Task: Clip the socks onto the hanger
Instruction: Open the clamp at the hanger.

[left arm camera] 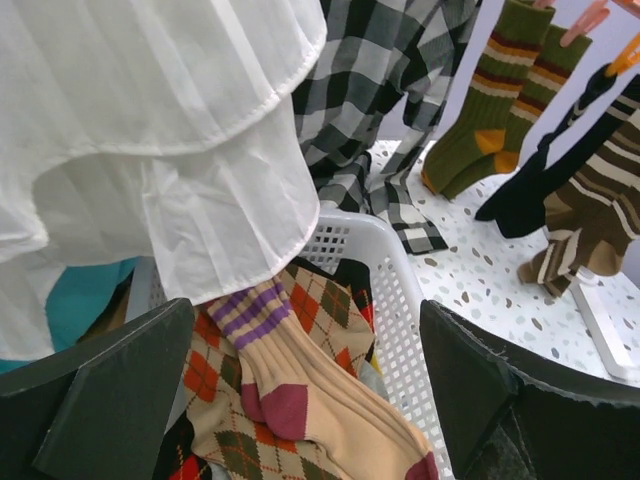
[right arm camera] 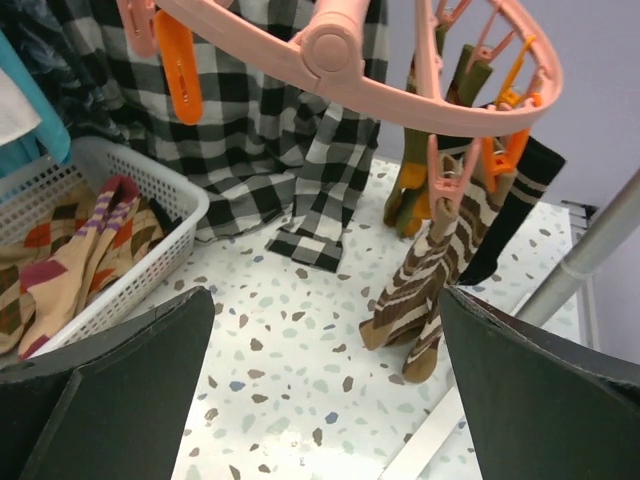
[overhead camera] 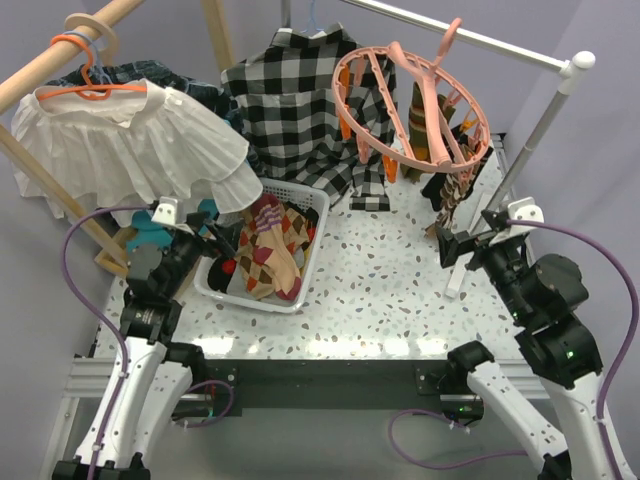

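Note:
The salmon-pink ring hanger hangs from the white rail at the back right, also in the right wrist view. Olive, black and brown-striped socks hang clipped under it; they also show in the left wrist view. More socks lie in the white mesh basket: a cream sock with purple stripes and a pink heel on argyle socks. My left gripper is open and empty just above the basket's left end. My right gripper is open and empty over the table, below the hanger.
A black-and-white checked shirt hangs at the back centre, its hem on the table. A white blouse on an orange coat hanger hangs over the left arm. A white rail post stands at the right.

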Robot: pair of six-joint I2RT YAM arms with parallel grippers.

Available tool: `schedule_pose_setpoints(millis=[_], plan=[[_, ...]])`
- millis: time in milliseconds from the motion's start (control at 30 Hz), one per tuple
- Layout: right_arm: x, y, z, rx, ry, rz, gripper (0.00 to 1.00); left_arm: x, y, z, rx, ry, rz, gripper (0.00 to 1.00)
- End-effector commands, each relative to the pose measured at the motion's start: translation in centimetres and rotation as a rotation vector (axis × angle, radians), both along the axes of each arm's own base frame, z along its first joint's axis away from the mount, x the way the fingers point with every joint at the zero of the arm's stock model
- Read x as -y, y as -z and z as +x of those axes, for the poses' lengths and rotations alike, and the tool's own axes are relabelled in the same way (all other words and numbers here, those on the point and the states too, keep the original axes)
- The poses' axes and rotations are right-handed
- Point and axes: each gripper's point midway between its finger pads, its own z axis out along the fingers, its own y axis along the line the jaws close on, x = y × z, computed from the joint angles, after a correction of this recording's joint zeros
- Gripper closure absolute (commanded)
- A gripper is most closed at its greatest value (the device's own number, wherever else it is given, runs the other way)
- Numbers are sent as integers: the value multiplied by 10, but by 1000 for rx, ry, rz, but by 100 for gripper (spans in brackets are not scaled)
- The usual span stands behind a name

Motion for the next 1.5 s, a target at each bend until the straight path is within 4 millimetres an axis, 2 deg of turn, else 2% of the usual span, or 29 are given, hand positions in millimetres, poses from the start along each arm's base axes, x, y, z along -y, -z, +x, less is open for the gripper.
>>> schedule_pose_setpoints(millis=[0, 133, 200, 233, 267, 300, 333, 367, 433, 567, 633, 800, 833, 867, 933, 1067, 1133, 1233, 1467], plan=[[-17, -26, 6, 9, -69, 39, 1, 18, -33, -1, 103, 104, -6, 0], [-30, -29, 11, -35, -110, 74, 1, 25, -33, 3, 93, 141, -16, 0], [-46, -35, 7, -28, -205, 79, 1, 28, -29, 7, 76, 159, -21, 0], [-48, -33, 9, -43, -211, 87, 2, 30, -31, 8, 72, 168, -29, 0], [-54, -19, 19, -114, -208, 83, 1, 34, -28, 10, 59, 190, -28, 0], [-55, -24, 19, -135, -213, 81, 1, 35, -29, 11, 54, 199, -28, 0], [-62, -20, 17, -172, -252, 57, 1, 37, -32, 11, 56, 207, -28, 0], [-67, -6, 21, -250, -266, 37, 1, 38, -32, 11, 52, 214, -28, 0], [-72, -16, 18, -254, -299, 59, 1, 39, -31, 12, 40, 217, -22, 0], [-72, -29, 23, -234, -271, 113, 2, 43, -26, 13, 16, 230, -12, 0], [-73, -29, 27, -259, -252, 143, 1, 47, -26, 13, 16, 242, -10, 0], [-77, -37, 37, -265, -232, 214, 2, 73, -25, 12, 10, 286, 22, 0], [-77, -44, 39, -233, -228, 235, 2, 78, -26, 12, 14, 295, 37, 0], [-77, -42, 42, -231, -220, 249, 4, 88, -21, 12, -5, 312, 42, 0], [-78, -48, 46, -207, -211, 292, 13, 94, -25, 14, -7, 321, 38, 0], [-79, -45, 57, -194, -182, 346, 23, 106, -29, 17, -22, 342, 5, 0], [-79, -51, 62, -162, -173, 384, 27, 112, -32, 17, -20, 356, -15, 0], [-79, -56, 69, -141, -158, 429, 29, 123, -35, 18, -16, 376, -33, 0], [-73, -50, 83, -115, -90, 486, 33, 155, -43, 19, -14, 418, -45, 0]])
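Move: The orange clamp on the near rim of the round pink hanger is about 10 cm ahead of the right hand, 13 cm to its left and 5 cm above. A pink clamp hangs 5 cm farther left and 3 cm farther out than it; the brown striped socks are some 18 cm straight ahead of the hand, 3 cm below. From the left hand, that orange clamp lies roughly 32 cm right, 6 cm ahead, 14 cm up; the basket's socks lie 8 cm ahead, 6 cm right, 17 cm below. The right fingers come to either side of the orange clamp at the near rim and narrow by about a third; whether they touch it can't be seen. The hand first slants left and forward some 8 cm, tipping down, then eases up and forward while rolling its left side up. The open left hand sweeps about 14 cm right above the basket, turning clockwise. ##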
